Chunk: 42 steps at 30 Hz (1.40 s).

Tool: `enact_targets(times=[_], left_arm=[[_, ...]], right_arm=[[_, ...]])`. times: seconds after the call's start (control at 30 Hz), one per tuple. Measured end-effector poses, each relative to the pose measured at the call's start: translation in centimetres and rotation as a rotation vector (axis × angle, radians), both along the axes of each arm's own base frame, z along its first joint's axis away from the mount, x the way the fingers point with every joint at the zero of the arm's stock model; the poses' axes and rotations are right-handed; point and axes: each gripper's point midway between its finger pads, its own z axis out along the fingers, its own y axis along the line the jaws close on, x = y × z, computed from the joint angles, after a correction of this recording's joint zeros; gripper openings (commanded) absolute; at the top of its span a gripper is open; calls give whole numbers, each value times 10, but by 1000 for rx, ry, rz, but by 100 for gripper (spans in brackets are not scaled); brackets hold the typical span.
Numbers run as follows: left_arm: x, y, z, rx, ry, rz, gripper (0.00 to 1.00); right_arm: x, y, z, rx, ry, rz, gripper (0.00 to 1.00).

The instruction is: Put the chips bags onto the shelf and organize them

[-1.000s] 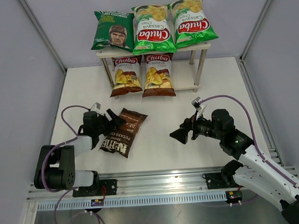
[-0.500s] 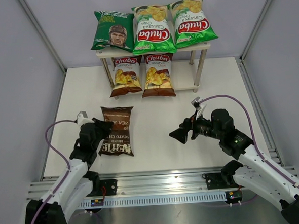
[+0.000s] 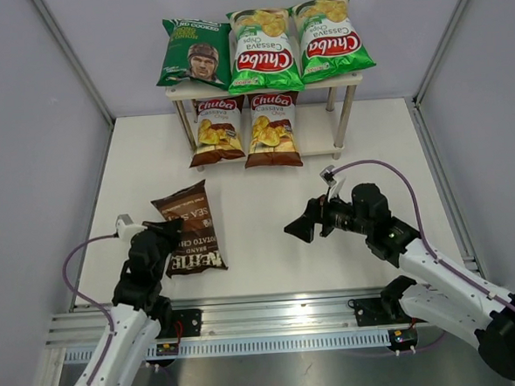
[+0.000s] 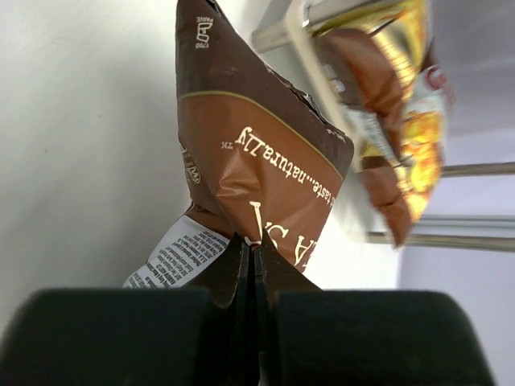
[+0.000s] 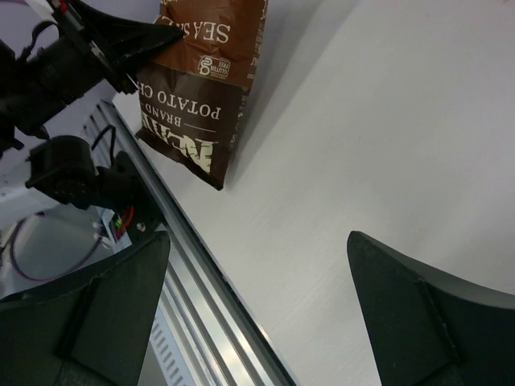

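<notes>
The dark brown Kettle bag [image 3: 190, 236] lies on the table at the near left. My left gripper [image 3: 168, 231] is shut on its left edge; the left wrist view shows the bag [image 4: 257, 161] pinched between the closed jaws. My right gripper [image 3: 299, 229] is open and empty above the table centre, pointing left; its wrist view shows the Kettle bag [image 5: 201, 88] ahead. On the shelf [image 3: 338, 144], the top board holds the dark green bag with a man's face [image 3: 195, 52] and two bright green Chuba bags [image 3: 264, 48] [image 3: 331, 38]. Two brown-and-white Chuba bags [image 3: 219, 130] [image 3: 272, 128] stand on the lower board.
The right third of the lower shelf board [image 3: 320, 141] is bare. A metal rail [image 3: 274, 319] runs along the table's near edge. Grey walls enclose the left, right and back.
My left arm has swung back toward the near left, dragging and turning the Kettle bag with it. My right gripper has shifted a little to the left.
</notes>
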Motion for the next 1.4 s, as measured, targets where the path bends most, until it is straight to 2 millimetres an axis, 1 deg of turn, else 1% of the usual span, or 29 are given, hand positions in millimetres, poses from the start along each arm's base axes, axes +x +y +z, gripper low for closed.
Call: enact_targets(times=[0.07,0.1,0.23,0.33,0.4,0.5,0.57,0.73,0.83,0.9,1.03,1.1,1.17,1.27,1.4], left_arm=[[-4,1,11,-42,-40,19,0],[-5,2,20,-68,-74,29,0],[-11,7,61,-180,-213,69,0],[-15,9,92,-254,-293,89,0],[-17,10,110,-306,-336,99,0],[-18,10,130,-392,-388,106,0],[-19,9,141,-453,-415,108,0],[-17,4,171,-579,-468,85,0],[-18,2,187,-642,-503,68,0],[-19,1,194,-674,-525,60,0],[-21,1,204,-727,-545,51,0],[-21,-1,206,-747,-542,42,0],[-21,-3,208,-766,-535,31,0],[-22,-7,211,-789,-530,11,0],[-23,-8,216,-801,-538,0,0]], right_arm=[[2,7,-3,40,33,3,99],[3,11,-4,66,58,1,99],[9,29,-12,174,179,-30,99],[3,51,-15,245,243,-48,99],[-4,66,-10,293,255,-50,99],[-13,90,5,376,230,-49,99],[-17,102,13,416,202,-52,99],[-12,132,30,498,130,-77,99],[-13,150,38,523,75,-73,99],[-16,162,46,530,28,-63,99],[-21,180,70,568,-79,-36,100],[-20,187,81,584,-123,-32,99],[-16,194,85,591,-148,-34,100],[-9,208,83,592,-172,-36,100],[-3,228,68,577,-182,-23,99]])
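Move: The left fingers already grip the brown potato chips bag by its left edge. Its middle is about 3 cm right, 2 cm back and 4 cm below the left hand. The nearer Chuba bag on the lower shelf stands about 25 cm ahead and 13 cm right of that hand, and the second is 13 cm right of the first. From the empty right hand the brown bag's middle is about 31 cm left, level front to back and some 11 cm lower. Still pinching the brown bag by its edge, the left hand lifts it some 21 cm almost straight up, tipping the fingertips upward and rolling its left side down. Meanwhile the wide-open right hand sweeps about 23 cm left to the bag's lower end. It dips slightly, climbs, and eases down at the finish, its left side rolling upward, and brings its fingers either side of the bottom corner without closing. ##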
